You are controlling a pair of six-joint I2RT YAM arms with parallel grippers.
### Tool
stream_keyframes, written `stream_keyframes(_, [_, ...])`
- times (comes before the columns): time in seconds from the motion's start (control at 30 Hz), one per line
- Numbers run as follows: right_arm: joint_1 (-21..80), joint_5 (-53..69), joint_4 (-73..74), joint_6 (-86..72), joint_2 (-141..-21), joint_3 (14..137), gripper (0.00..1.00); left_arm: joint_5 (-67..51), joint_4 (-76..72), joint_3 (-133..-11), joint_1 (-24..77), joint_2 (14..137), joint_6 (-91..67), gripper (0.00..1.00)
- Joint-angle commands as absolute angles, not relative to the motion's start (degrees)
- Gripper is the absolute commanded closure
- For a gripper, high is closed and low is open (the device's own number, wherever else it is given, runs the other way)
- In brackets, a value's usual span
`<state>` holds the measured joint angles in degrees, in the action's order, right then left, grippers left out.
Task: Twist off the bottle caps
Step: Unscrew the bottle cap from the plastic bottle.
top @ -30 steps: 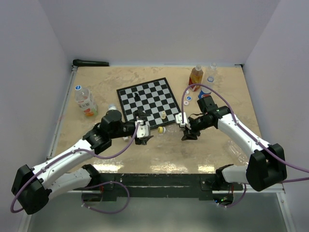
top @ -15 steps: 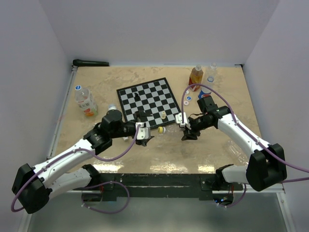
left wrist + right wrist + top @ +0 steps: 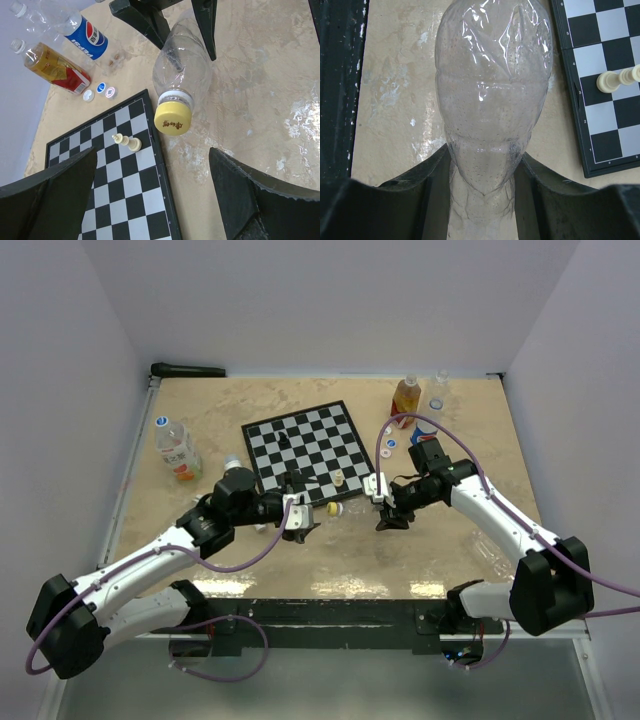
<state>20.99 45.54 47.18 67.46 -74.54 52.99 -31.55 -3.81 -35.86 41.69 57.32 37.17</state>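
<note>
A clear crumpled bottle is held up in the air just off the chessboard's near corner. My right gripper is shut on the bottle's body. Its yellow cap is still on the neck and faces my left gripper. That gripper is open, a short way in front of the cap and not touching it. From above, the yellow cap sits between the left gripper and the right gripper.
A chessboard with a cream piece lies beside the bottle. A Pepsi bottle, a tea bottle and loose caps are at the back right. Another bottle stands at the left.
The left arm has crept slightly to the right, toward the yellow cap. The right gripper and the bottle it holds have not moved.
</note>
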Motion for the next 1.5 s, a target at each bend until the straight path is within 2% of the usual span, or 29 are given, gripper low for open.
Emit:
stream_keyframes(0.0, [21.1,45.8,47.5,67.2,-74.5,52.9,0.98,-34.0,-7.4,-35.7,41.8,57.5,38.1,0.03])
stream_keyframes(0.37, [21.1,45.9,47.6,67.2,-74.4,53.0,0.98,-35.7,-8.5,-37.2,42.0,60.0,37.5,0.07])
stream_keyframes(0.73, [21.1,45.9,47.5,67.2,-74.4,53.1,0.98,-38.1,-11.5,-39.5,43.0,64.9,32.1,0.22])
stream_keyframes(1.0, [21.1,45.9,47.5,67.1,-74.4,53.1,0.98,-38.6,-13.8,-39.6,43.3,66.0,29.8,0.28])
stream_keyframes(1.2, [21.1,45.8,47.5,67.1,-74.4,53.0,0.98,-39.3,-13.7,-39.9,43.4,66.7,28.9,0.39])
stream_keyframes(1.4, [21.1,45.8,47.5,67.1,-74.5,53.0,0.98,-40.2,-12.9,-40.9,43.5,67.9,27.5,0.56])
stream_keyframes(1.47, [21.1,45.8,47.5,67.1,-74.4,53.0,0.98,-40.3,-12.7,-41.1,43.5,67.9,27.2,0.65])
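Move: The yellow cap of the plastic bottle lies about 5 cm to the right of the left hand, 1 cm back and some 2 cm below it. The pale chess piece stands roughly 6 cm ahead and 7 cm to the right of the left hand, about 15 cm down; the chessboard's middle is some 11 cm ahead, 1 cm right and 18 cm down. From the right hand, which holds the bottle, the cap is about 11 cm left, 1 cm forward and 4 cm above. Rightward and somewhat down, the left hand eases about 4 cm towards the yellow cap, rolling some 10 degrees so that its forward side dips. Its fingers narrow from wide open to under half, coming in close on either side of the cap; firm contact can't be made out. The right hand stays still, keeping its grip on the bottle body. ##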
